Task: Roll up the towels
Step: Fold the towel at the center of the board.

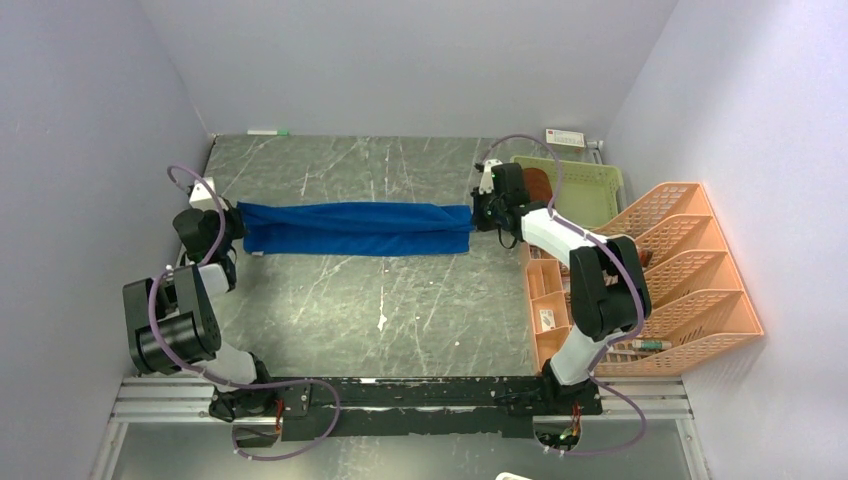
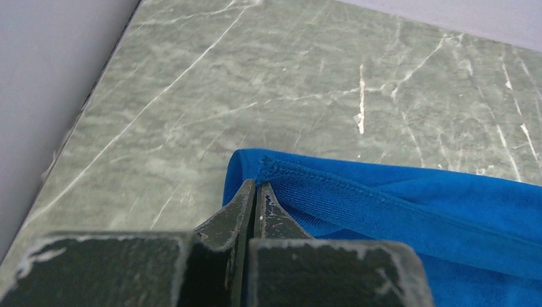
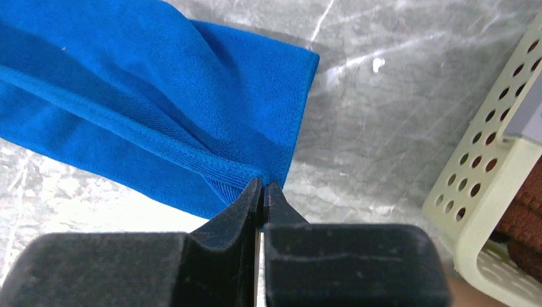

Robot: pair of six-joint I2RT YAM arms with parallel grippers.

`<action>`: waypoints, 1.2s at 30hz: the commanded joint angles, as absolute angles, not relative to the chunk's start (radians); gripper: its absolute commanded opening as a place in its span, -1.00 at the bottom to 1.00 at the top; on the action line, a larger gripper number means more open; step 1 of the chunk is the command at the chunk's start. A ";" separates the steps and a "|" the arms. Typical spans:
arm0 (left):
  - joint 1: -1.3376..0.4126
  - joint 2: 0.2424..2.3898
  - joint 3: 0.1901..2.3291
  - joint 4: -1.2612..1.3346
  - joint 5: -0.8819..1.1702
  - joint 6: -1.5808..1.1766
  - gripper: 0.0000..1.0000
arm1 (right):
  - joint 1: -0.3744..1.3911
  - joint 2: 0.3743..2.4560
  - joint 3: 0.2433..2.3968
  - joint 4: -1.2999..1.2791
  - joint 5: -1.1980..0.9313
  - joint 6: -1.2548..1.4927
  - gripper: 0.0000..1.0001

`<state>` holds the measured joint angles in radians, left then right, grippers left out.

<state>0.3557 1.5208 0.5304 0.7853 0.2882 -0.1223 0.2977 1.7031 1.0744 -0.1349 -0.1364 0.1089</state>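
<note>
A royal blue towel (image 1: 355, 228) is stretched in a long band across the middle of the marble table, between both arms. My left gripper (image 1: 236, 226) is shut on its left corner; the left wrist view shows the jaws pinching the stitched hem of the blue towel (image 2: 396, 204) at my gripper's tip (image 2: 256, 187). My right gripper (image 1: 476, 214) is shut on the right corner, its tip (image 3: 263, 184) biting the hem of the blue towel (image 3: 147, 96). A rust-brown towel (image 1: 537, 183) lies in the green basket (image 1: 590, 190), mostly hidden by the right arm.
An orange file rack (image 1: 660, 275) stands along the right wall, close behind the right arm. The green basket's perforated wall (image 3: 492, 166) sits just right of my right gripper. A white power strip (image 1: 565, 138) and a marker (image 1: 267, 132) lie at the table's far edge.
</note>
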 commanded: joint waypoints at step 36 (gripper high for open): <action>0.379 1.199 0.632 0.520 0.043 -0.075 0.99 | 0.282 1.431 0.932 -0.068 -0.130 0.163 0.24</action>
<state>0.3717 1.2839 0.5404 0.5262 0.0452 -0.0498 0.2871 1.5356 0.9268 -0.1410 -0.1307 0.1783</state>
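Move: Both hands already hold the corners of the blue towel's far edge, a few centimetres above the board. From the left hand, the towel's near-left corner is about 5 cm back, 1 cm left and 4 cm down; the white tag is roughly 5 cm back and 3 cm right. From the right hand, the near-right corner is about 5 cm back, 1 cm right and 3 cm down. The brown towel is some 8 cm ahead and 14 cm right, inside the green basket, whose middle is about 7 cm farther right. Carry the pinched edge about 4 cm back towards the towel's near edge with both grippers while lowering it some 2 to 3 cm, easing the left hand leftwards with a slight counter-clockwise turn. Once it is down, open the left gripper wide and the right a bit over halfway to let go, then start lifting both hands clear. ##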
